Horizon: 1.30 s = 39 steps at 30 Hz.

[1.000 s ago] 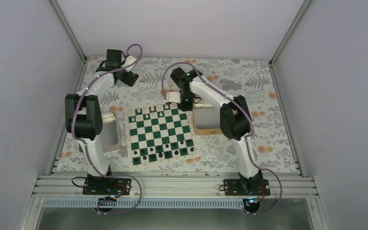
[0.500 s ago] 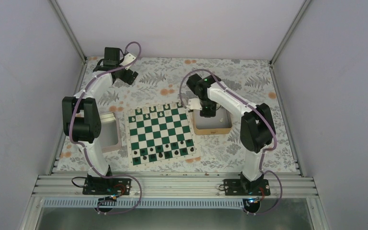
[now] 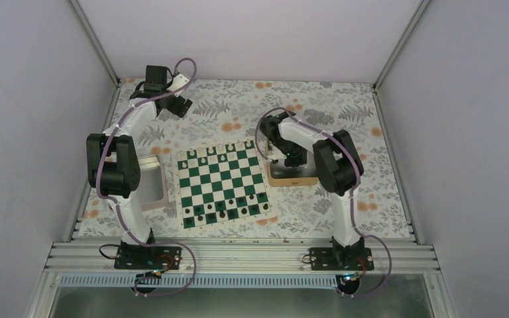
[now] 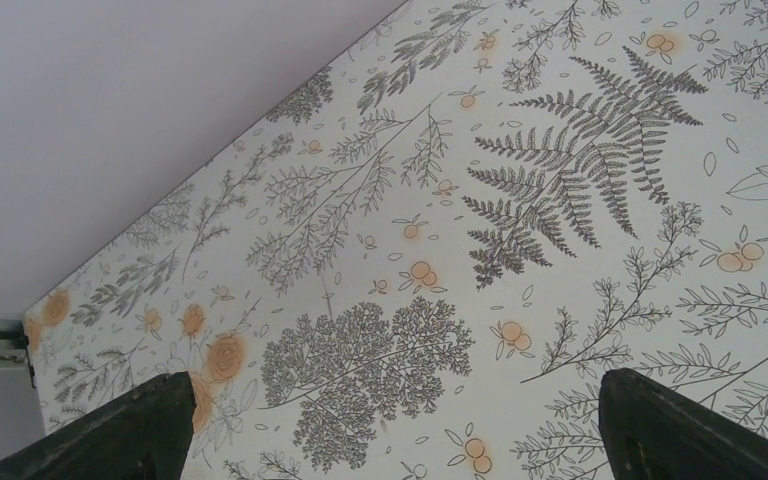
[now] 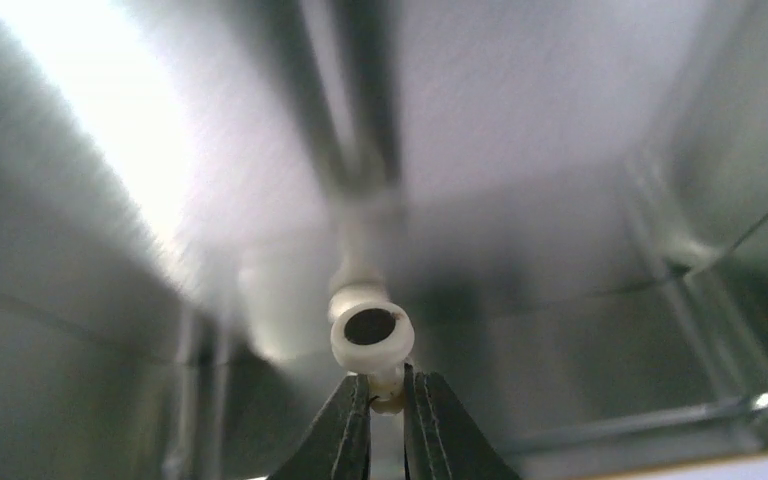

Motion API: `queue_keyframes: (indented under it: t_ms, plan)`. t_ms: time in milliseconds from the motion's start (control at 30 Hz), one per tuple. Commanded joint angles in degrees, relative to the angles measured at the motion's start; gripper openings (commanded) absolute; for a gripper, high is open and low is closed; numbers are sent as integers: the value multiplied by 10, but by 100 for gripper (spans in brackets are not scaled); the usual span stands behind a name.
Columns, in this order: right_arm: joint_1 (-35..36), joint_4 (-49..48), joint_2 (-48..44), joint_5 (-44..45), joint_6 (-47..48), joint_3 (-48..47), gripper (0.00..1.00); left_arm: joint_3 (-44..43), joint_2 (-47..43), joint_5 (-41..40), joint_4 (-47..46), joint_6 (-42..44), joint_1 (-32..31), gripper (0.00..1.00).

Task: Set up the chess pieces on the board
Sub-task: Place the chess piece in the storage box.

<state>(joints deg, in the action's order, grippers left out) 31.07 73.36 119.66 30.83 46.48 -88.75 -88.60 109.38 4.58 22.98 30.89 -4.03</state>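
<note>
The green-and-white board (image 3: 222,185) lies mid-table. Several white chess pieces (image 3: 202,154) stand on its far rows and dark ones (image 3: 220,211) on its near rows. My right gripper (image 3: 291,159) reaches down into the tan tin (image 3: 293,179) right of the board. In the right wrist view, that gripper (image 5: 387,385) is shut on a white chess piece (image 5: 371,335), whose round base faces the camera. My left gripper (image 3: 179,106) hovers at the far left of the table. Its fingers (image 4: 140,425) stand wide apart over the floral cloth (image 4: 410,250), with nothing between them.
A grey square tray (image 3: 161,189) sits left of the board, partly under the left arm. The tin's shiny metal walls (image 5: 580,200) close in around the right gripper. The enclosure's walls ring the floral table.
The right arm swung from the board's far right corner over to the tin and dipped into it. The left arm barely moved.
</note>
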Motion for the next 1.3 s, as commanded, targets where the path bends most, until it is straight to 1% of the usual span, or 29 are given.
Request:
queue_keyframes:
  t_ms: [0,100,267,467,667,833,967,1067,1100,1267]
  plan:
    - [2,5,50,40,5,-60,10,2,-16,5,0,7,-1,100]
    - [2,5,70,39,13,-90,10,3,-16,3,0,8,-1,100]
    - [4,5,76,36,18,-94,13,6,-16,3,-3,9,-1,100]
    - [3,5,66,19,22,-89,24,5,-10,5,-2,9,-1,100]
    - [2,4,46,1,21,-104,24,4,-15,5,1,8,-1,100]
    - [-15,4,-9,-58,27,-124,25,6,-22,1,-2,8,-1,100]
    - [-47,4,-61,-162,49,-118,27,7,-23,1,-7,7,-1,100]
    - [-71,0,-88,-224,67,-98,29,5,-20,4,-7,6,-2,100]
    - [-79,-6,-93,-236,69,-90,31,5,-19,5,-7,6,-2,100]
    - [-100,-43,-103,-257,68,-38,31,5,-21,5,-7,5,-4,100]
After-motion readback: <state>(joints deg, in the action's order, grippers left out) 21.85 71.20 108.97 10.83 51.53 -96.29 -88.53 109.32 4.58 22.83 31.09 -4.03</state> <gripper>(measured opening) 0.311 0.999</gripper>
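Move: The white chess piece is already pinched in the right hand, low inside the storage box; the box's middle is about 3 cm left of the hand, some 1 cm ahead and 1 cm below. Another white piece lies in the box roughly 2 cm right, level fore and aft, 2 cm lower. The board's nearest corner piece stands about 20 cm left, 6 cm ahead. From the left hand the box is some 41 cm right, 18 cm back and 12 cm below. The chess piece is carried about 3.5 cm forward and slightly left, dipping a centimetre on the way, and set on the box floor as the right fingers ease open part way and let go. The hand pauses there, then lifts some 8 cm away from the box floor, swinging its fingers about 25 degrees from slanting right to nearly straight down, the gap widening a little more. ##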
